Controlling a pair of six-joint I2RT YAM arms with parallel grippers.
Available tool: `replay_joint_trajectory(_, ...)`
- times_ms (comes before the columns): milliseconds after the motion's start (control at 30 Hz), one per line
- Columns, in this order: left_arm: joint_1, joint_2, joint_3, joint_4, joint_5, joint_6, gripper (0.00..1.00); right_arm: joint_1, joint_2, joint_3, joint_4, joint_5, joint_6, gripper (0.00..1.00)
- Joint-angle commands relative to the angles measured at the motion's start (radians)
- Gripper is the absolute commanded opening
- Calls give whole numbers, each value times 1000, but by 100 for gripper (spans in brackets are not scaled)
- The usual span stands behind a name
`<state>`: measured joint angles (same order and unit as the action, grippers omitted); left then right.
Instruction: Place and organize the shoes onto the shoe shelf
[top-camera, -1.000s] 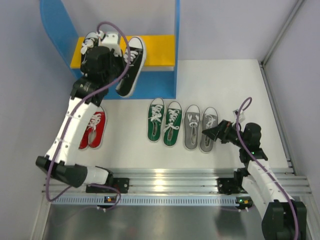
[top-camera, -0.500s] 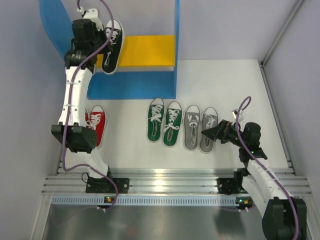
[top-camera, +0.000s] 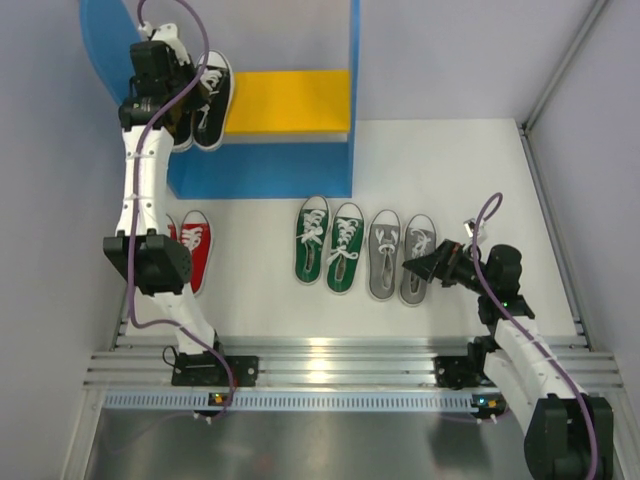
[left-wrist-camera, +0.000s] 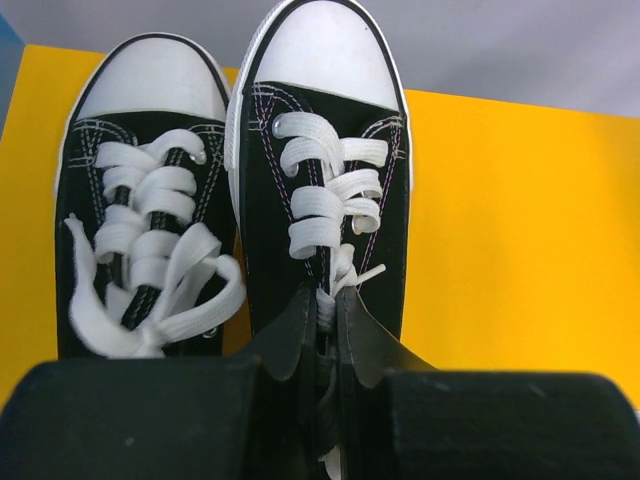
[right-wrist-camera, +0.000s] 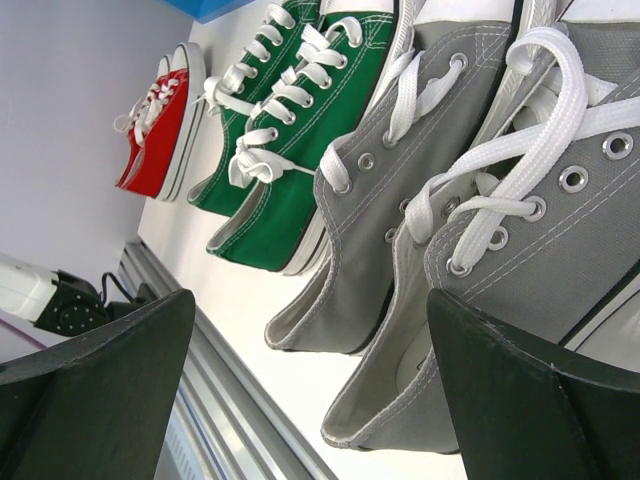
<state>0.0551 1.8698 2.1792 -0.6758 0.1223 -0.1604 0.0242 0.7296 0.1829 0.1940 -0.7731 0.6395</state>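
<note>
The blue shoe shelf (top-camera: 300, 170) with its yellow upper board (top-camera: 290, 100) stands at the back left. My left gripper (top-camera: 190, 95) is shut on the tongue and laces of a black shoe (left-wrist-camera: 320, 190) at the left end of the yellow board (left-wrist-camera: 500, 230), beside the other black shoe (left-wrist-camera: 150, 220). On the table lie the red pair (top-camera: 192, 250), the green pair (top-camera: 330, 245) and the grey pair (top-camera: 400, 255). My right gripper (top-camera: 420, 266) is open at the heel of the right grey shoe (right-wrist-camera: 520, 300).
A tall blue side panel (top-camera: 353, 90) stands right of the yellow board. A metal rail (top-camera: 330, 355) runs along the near edge. A raised strip (top-camera: 555, 220) borders the table's right side.
My left arm has swung left and back, carrying the black shoe from the board's middle to its left end beside the other black shoe. The right arm has not moved.
</note>
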Motion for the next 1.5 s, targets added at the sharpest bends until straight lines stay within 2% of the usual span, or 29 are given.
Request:
replay_joint_trajectory(0,5,-12,67,91,34,-10,4,10,-2,-8,53,-15,-4,99)
replay_joint_trajectory(233,6,-9,53,91,60,-13,6,10,4,-10,65,-17,0,100)
replay_joint_trajectory(333,6,-14,47,91,30,-14,13,11,2,-11,68,-17,2,99)
replay_joint_trajectory(433,6,-20,37,91,-1,-33,42,10,5,-11,74,-17,3,99)
replay_joint_trajectory(500,6,-23,33,91,-4,-37,57,10,8,-11,78,-17,5,99)
replay_joint_trajectory(700,6,-64,44,94,20,-67,68,10,11,-14,81,-18,6,99)
replay_joint_trajectory(733,3,-75,44,97,33,-73,73,11,8,-16,81,-20,5,100)
replay_joint_trajectory(767,0,-89,45,96,36,-77,92,10,8,-16,81,-17,6,99)
replay_joint_trajectory(800,-6,-119,39,94,39,-85,98,11,10,-14,82,-17,6,99)
replay_joint_trajectory(867,-35,-190,16,96,30,-87,98,10,11,-13,81,-17,6,99)
replay_joint_trajectory(900,-49,-220,-39,100,17,-85,98,11,8,-13,79,-17,6,99)
replay_joint_trajectory(933,-113,-259,-80,113,5,-80,98,11,7,-11,78,-15,5,99)
replay_joint_trajectory(967,-145,-343,-132,123,-25,-80,98,11,4,-11,71,-12,3,99)
replay_joint_trajectory(1000,-179,-391,-262,146,-41,-83,98,11,1,-11,68,-8,0,99)
replay_joint_trajectory(1067,-289,-489,-414,252,-44,-99,98,11,-9,-10,62,-2,-1,99)
replay_joint_trajectory(1100,-319,-582,-559,286,-30,-143,98,10,-10,-8,56,-2,-3,99)
replay_joint_trajectory(1167,-383,-708,-703,404,17,-197,98,10,-22,1,41,8,-14,99)
replay_joint_trajectory(1200,-402,-747,-830,433,42,-243,98,10,-25,6,19,9,-15,99)
replay_joint_trajectory(1267,-475,-828,-932,462,34,-264,98,11,-45,13,5,17,-23,99)
replay_joint_trajectory(1400,-616,-899,-1194,467,-74,-280,98,11,-91,29,-62,58,-50,99)
replay_joint_trajectory(1467,-690,-893,-1274,485,-112,-295,99,11,-133,46,-116,110,-67,99)
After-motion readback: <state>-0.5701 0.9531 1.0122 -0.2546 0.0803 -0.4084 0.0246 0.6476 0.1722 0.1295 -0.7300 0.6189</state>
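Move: The left hand still pinches the second black shoe by its tongue at its place on the yellow shelf; the shoe's middle is about 4 cm below the fingers and 1 cm ahead. The other black shoe stands level with that one, some 9 cm to its left. The nearer green shoe lies down on the table, roughly 19 cm back, 22 cm right and 32 cm lower than this hand. From the right hand, the held shoe is about 31 cm ahead, 51 cm left and 21 cm higher. Holding still at first, the left fingers let go of the black shoe's tongue, spreading from nearly shut to fully open. The emptied hand eases up about 6 cm while drawing back off the shelf, then sweeps fast back and to the right, dipping at the end, to finish about 26 cm back and 21 cm right, nearer the green shoes and swung some 30 degrees clockwise. ##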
